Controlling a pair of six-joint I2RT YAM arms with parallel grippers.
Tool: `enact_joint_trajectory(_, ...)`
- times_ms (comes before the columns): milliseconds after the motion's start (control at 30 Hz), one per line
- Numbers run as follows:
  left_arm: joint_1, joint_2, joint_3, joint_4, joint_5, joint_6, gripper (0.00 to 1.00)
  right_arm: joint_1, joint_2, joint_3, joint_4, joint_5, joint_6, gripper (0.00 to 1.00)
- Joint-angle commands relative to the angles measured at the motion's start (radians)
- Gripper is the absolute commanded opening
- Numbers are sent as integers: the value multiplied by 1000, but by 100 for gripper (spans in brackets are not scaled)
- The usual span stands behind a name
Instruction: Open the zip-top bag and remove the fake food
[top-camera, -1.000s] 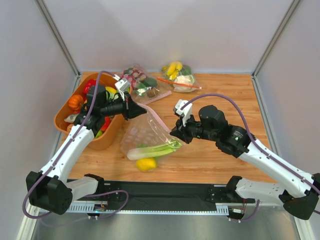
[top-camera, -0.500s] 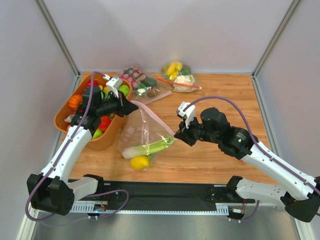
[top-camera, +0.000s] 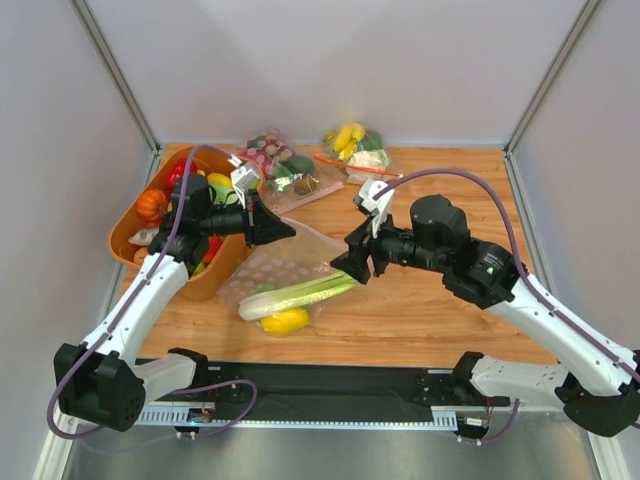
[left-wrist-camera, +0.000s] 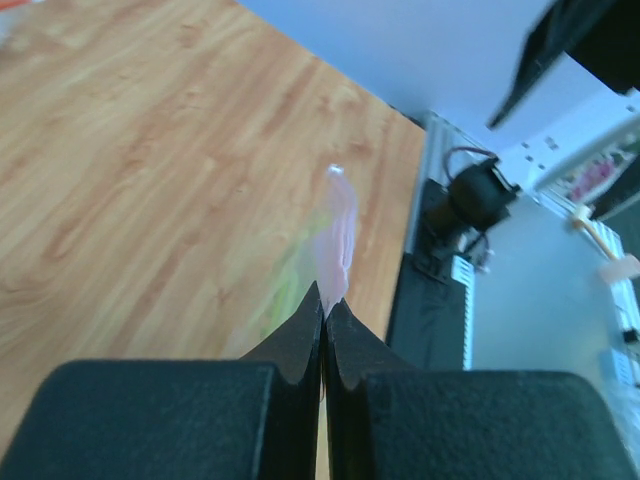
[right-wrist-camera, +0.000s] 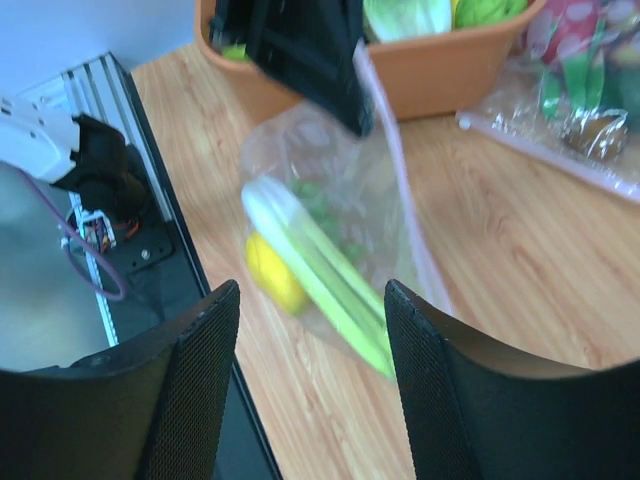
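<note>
The zip-top bag (top-camera: 285, 262), clear with pink dots, lies slanting on the wood, its pink strip edge lifted. My left gripper (top-camera: 283, 228) is shut on that strip; the left wrist view shows the fingertips pinching the pink strip (left-wrist-camera: 338, 225). Inside the bag are the pale-green stalk (top-camera: 298, 294) and the yellow lemon piece (top-camera: 283, 321), near the low front end. My right gripper (top-camera: 356, 262) is open and empty, just right of the bag. In the right wrist view the bag (right-wrist-camera: 390, 190), stalk (right-wrist-camera: 325, 285), lemon (right-wrist-camera: 270, 275) and blurred green grapes (right-wrist-camera: 322, 205) lie between its fingers (right-wrist-camera: 195, 370).
An orange basket (top-camera: 128, 218) of vegetables stands at the left, behind my left arm. Two other clear food bags lie at the back: one with dark grapes (top-camera: 282, 162), one with a banana (top-camera: 357, 150). A black rail (top-camera: 330, 385) runs along the table's front edge.
My right gripper let go of the bag's edge, opened and drew back a little. My left gripper swung right with the strip; the bag sank flatter and the food slid left and forward.
</note>
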Motion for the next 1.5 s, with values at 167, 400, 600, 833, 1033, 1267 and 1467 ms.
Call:
enact_joint_trajectory(167, -71, -12, 68, -50, 184, 93, 0, -9, 103, 26, 129, 78, -48, 62)
enact_joint_trajectory(400, -75, -17, 73, -60, 210, 98, 0, -35, 82, -26, 129, 98, -57, 62)
enact_joint_trajectory(600, -75, -18, 75, -70, 211, 106, 0, -35, 36, -51, 103, 98, -45, 62)
enact_joint_trajectory(833, -74, -17, 75, -71, 211, 107, 0, -36, -18, -112, 89, 123, -24, 63)
enact_joint_trajectory(1033, -77, -17, 75, -71, 211, 107, 0, -36, -13, -137, 84, 106, -16, 63)
enact_joint_trajectory(1267, -79, -18, 73, -77, 207, 113, 0, -36, 2, -146, 97, 86, -11, 63)
enact_joint_trajectory(1467, -79, -21, 73, -79, 207, 115, 0, -36, 5, -151, 103, 86, -11, 62)
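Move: The bag's zip edge, still pinched at one end by the left hand, has its free end about 4 cm ahead, 2 cm left and 6 cm below the open right hand. The celery's middle lies some 17 cm left of the right hand, 1 cm back and 13 cm down; the lemon is 20 cm left, 3 cm back and 16 cm lower. From the left hand, that free end is roughly 16 cm right, 6 cm back and 5 cm below. The zip-top bag is drawn back about 5 cm by the closed left hand, which also eases slightly right, turns some 15 degrees clockwise, then holds. Meanwhile the wide-open right hand reaches forward and left while sinking, then draws back right and sinks on, ending about 5 cm lower with one finger right beside the zip edge, not gripping. ##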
